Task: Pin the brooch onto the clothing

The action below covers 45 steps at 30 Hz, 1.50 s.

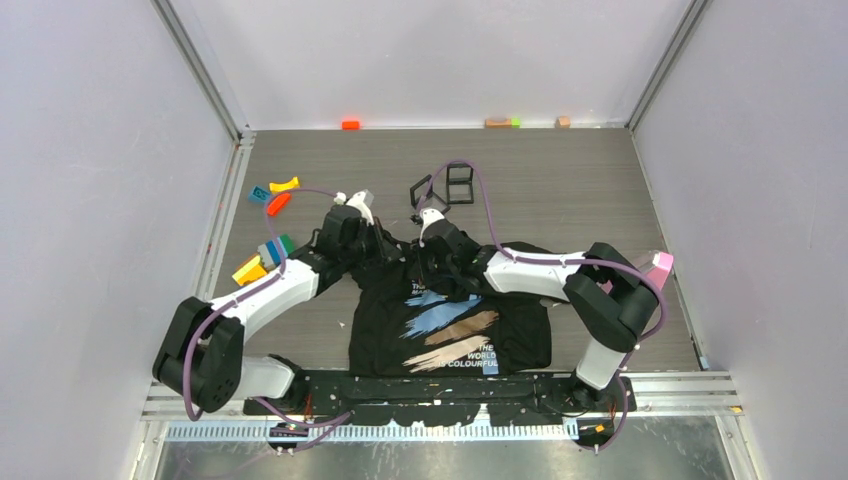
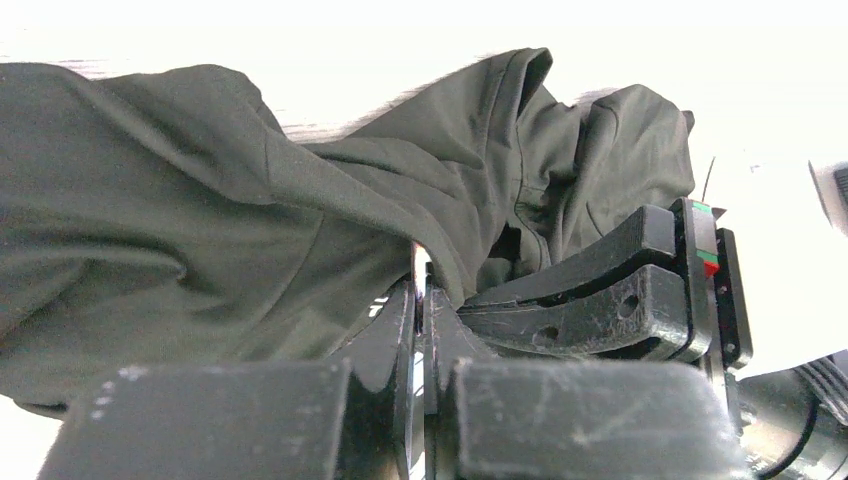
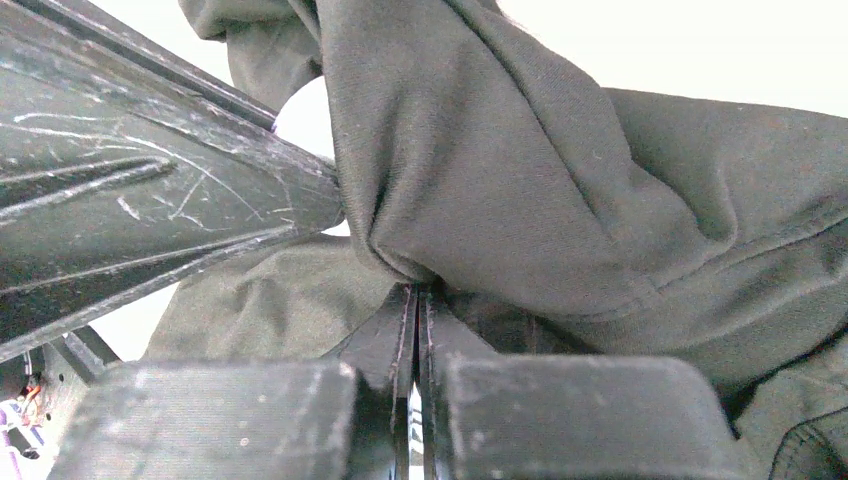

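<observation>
The clothing (image 1: 450,335), a black T-shirt with white text and blue and tan streaks, lies on the table near the arm bases, its upper part bunched and lifted. My left gripper (image 1: 388,246) and right gripper (image 1: 428,258) meet at that upper part, close together. In the left wrist view the left gripper (image 2: 421,285) is shut with a fold of the dark fabric (image 2: 250,230) at its tips, and the right arm's fingers (image 2: 600,290) lie just to the right. The right gripper (image 3: 416,292) is shut on a bunched fold of fabric (image 3: 520,180). The brooch is hidden.
Coloured blocks (image 1: 262,262) and small pieces (image 1: 278,195) lie at the table's left side. Two black open frames (image 1: 445,185) stand behind the grippers. An orange block (image 1: 350,124) and others sit at the back edge. A pink object (image 1: 660,265) lies by the right arm.
</observation>
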Available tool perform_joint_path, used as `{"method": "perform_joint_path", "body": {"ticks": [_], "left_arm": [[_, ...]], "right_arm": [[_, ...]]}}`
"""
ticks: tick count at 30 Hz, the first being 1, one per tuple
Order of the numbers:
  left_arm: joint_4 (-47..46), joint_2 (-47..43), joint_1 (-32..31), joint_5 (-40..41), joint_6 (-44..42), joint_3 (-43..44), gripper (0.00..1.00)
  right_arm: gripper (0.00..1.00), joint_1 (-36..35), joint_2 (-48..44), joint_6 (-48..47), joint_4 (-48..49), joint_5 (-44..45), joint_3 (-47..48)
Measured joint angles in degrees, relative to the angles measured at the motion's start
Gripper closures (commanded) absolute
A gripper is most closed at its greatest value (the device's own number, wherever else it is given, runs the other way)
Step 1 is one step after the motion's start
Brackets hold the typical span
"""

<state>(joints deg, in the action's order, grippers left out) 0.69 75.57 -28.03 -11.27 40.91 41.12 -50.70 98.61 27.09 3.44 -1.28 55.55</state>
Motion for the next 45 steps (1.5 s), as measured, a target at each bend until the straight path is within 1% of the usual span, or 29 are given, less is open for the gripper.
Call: {"method": "perform_joint_path", "body": {"ticks": [8,15,28,30,32,33,34,35,38,40,42,45], "left_arm": [[-0.9,-0.5,0.8,-2.8,1.2,-0.8,1.0],[-4.6,-0.5,0.8,-9.3,1.0,-1.4,1.0],[-10.9,-0.5,1.3,-20.1,-1.1,-3.5,1.0],[-11.2,-0.5,1.4,-21.2,-1.2,-3.5,1.0],[-11.2,-0.6,1.4,-22.0,-1.1,-3.5,1.0],[-11.1,-0.7,1.5,-22.4,-1.1,-3.5,1.0],[-11.0,-0.7,1.5,-22.7,-1.0,-3.5,1.0],[-10.8,-0.8,1.6,-23.2,-0.9,-3.5,1.0],[-9.4,-0.8,2.9,-25.3,0.0,-3.0,1.0],[-8.5,-0.8,4.2,-27.4,0.9,-2.4,1.0],[-7.3,-0.8,5.9,-29.8,1.4,-1.5,1.0],[-5.9,-0.7,9.0,-34.3,2.3,-0.1,1.0]], "right_arm": [[1.0,0.2,-1.0,0.5,1.7,-1.9,-1.5],[1.0,0.7,-1.6,0.9,3.0,-4.5,-2.4],[0.99,6.7,-6.5,2.9,5.6,-12.5,-8.1],[0.97,7.3,-7.5,3.0,5.5,-13.6,-8.8],[0.9,7.6,-8.4,2.9,5.4,-14.4,-9.1],[0.82,7.7,-8.9,2.8,5.3,-14.8,-9.3],[0.78,7.8,-9.6,2.7,5.1,-15.2,-9.6],[0.71,8.0,-10.3,2.5,4.8,-15.5,-9.8],[0.62,8.7,-13.6,1.7,4.1,-16.5,-11.1],[0.52,9.5,-17.2,1.1,3.9,-17.8,-12.5],[0.46,11.5,-21.8,0.6,3.9,-20.7,-14.1],[0.4,14.7,-27.6,-0.3,3.8,-25.0,-15.7]]}}
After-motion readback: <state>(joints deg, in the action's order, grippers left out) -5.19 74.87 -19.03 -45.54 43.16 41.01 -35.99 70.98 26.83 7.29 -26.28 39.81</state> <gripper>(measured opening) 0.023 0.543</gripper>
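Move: Between the left fingers, the brooch sits at the shirt's raised collar edge, its middle about 1 cm ahead, 1 cm right and 1 cm below that hand. The nearer black box is some 11 cm farther ahead of that hand, 7 cm to its right and 12 cm below. From the right hand, which pinches the shirt edge right at its tips, the brooch is about 3 cm ahead, 2 cm left and 3 cm above; the shirt print's middle lies roughly 11 cm back, 8 cm right and 6 cm below. Drawing the brooch and the cloth edge back, right and upward, the left hand keeps its grip, goes about 4 cm back while turning clockwise some 20 degrees, then mainly lifts. The right hand at first tugs its pinched cloth about 3 cm to the right, then opens halfway, lets go and climbs away up and to the right, about 9 cm up in all, its left side tipping up. ##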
